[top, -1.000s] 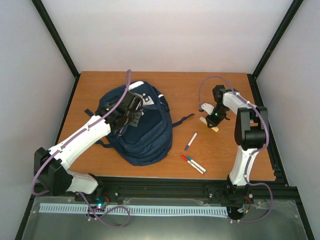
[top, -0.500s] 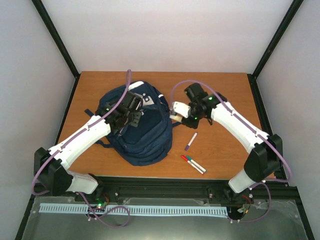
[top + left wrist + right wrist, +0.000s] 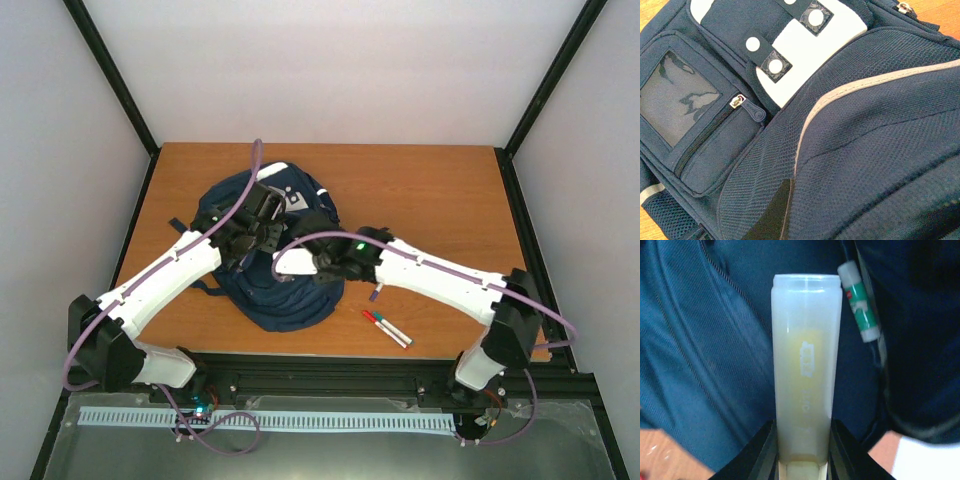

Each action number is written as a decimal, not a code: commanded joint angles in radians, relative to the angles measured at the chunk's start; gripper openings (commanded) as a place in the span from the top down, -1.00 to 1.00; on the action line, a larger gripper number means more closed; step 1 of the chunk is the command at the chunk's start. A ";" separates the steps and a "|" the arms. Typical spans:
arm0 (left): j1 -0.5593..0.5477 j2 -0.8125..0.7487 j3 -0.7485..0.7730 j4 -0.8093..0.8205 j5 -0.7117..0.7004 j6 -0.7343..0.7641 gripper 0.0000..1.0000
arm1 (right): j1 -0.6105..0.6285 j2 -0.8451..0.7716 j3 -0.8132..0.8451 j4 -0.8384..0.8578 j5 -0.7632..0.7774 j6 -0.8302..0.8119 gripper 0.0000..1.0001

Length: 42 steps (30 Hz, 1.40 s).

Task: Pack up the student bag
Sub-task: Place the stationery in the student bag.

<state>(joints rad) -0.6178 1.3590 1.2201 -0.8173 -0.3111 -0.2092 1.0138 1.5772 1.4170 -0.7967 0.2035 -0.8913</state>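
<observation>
The student bag [image 3: 285, 300], navy with a white patch, lies flat on the left half of the table. My left gripper [image 3: 262, 218] presses on the bag's upper part, shut on its fabric. One dark finger shows at the bottom of the left wrist view, which is filled by the bag [image 3: 865, 125]. My right gripper [image 3: 322, 265] reaches over the bag's middle, shut on a translucent white case [image 3: 805, 360] with a yellowish inside. The case [image 3: 293, 262] points left over the bag. A small white stick with a green label [image 3: 860, 302] lies in a dark fold of the bag [image 3: 700, 340].
A purple pen [image 3: 374, 294] lies on the wooden table [image 3: 440, 190], partly under my right arm. Red and green markers [image 3: 386, 328] lie near the front edge. Black frame posts stand at the table's corners.
My right arm has swung from the right side of the table leftward, carrying the white case over the bag. The left arm has stayed put on the bag.
</observation>
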 commanded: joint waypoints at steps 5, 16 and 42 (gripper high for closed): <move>0.015 -0.015 0.058 0.027 -0.007 -0.040 0.95 | 0.123 0.135 0.023 0.275 0.290 -0.246 0.77; 0.015 -0.026 0.056 0.029 0.000 -0.041 0.95 | 0.128 0.227 -0.018 0.520 0.412 -0.340 0.27; 0.015 -0.003 0.058 0.025 -0.004 -0.042 0.95 | -0.040 -0.170 -0.229 0.020 -0.223 0.172 0.05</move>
<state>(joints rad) -0.6044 1.3602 1.2221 -0.8162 -0.2989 -0.2222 1.0573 1.4269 1.2793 -0.6655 0.1337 -0.8219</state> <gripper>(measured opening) 0.032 0.475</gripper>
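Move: The spot I take the yellow highlighter to, beside the small green tube lying in the open bag, is about 9 cm ahead of my right hand, 5 cm to its left and some 10 cm lower. The purple marker lies about 18 cm to the right and 2 cm back; the red and green markers are about 20 cm right and 14 cm back, all about 19 cm down. From my left hand the green tube is roughly 3 cm ahead, 6 cm right and 10 cm below. I carry the highlighter left about 7 cm, then forward 4 cm and slightly down over the bag's mouth, swinging my fingertips up and outward some 25 degrees. There my right fingers open and let go of it; then I draw back and right towards the marker side, rising about 4 cm as the wrist tips down again. My left hand keeps its hold on the bag's flap. ##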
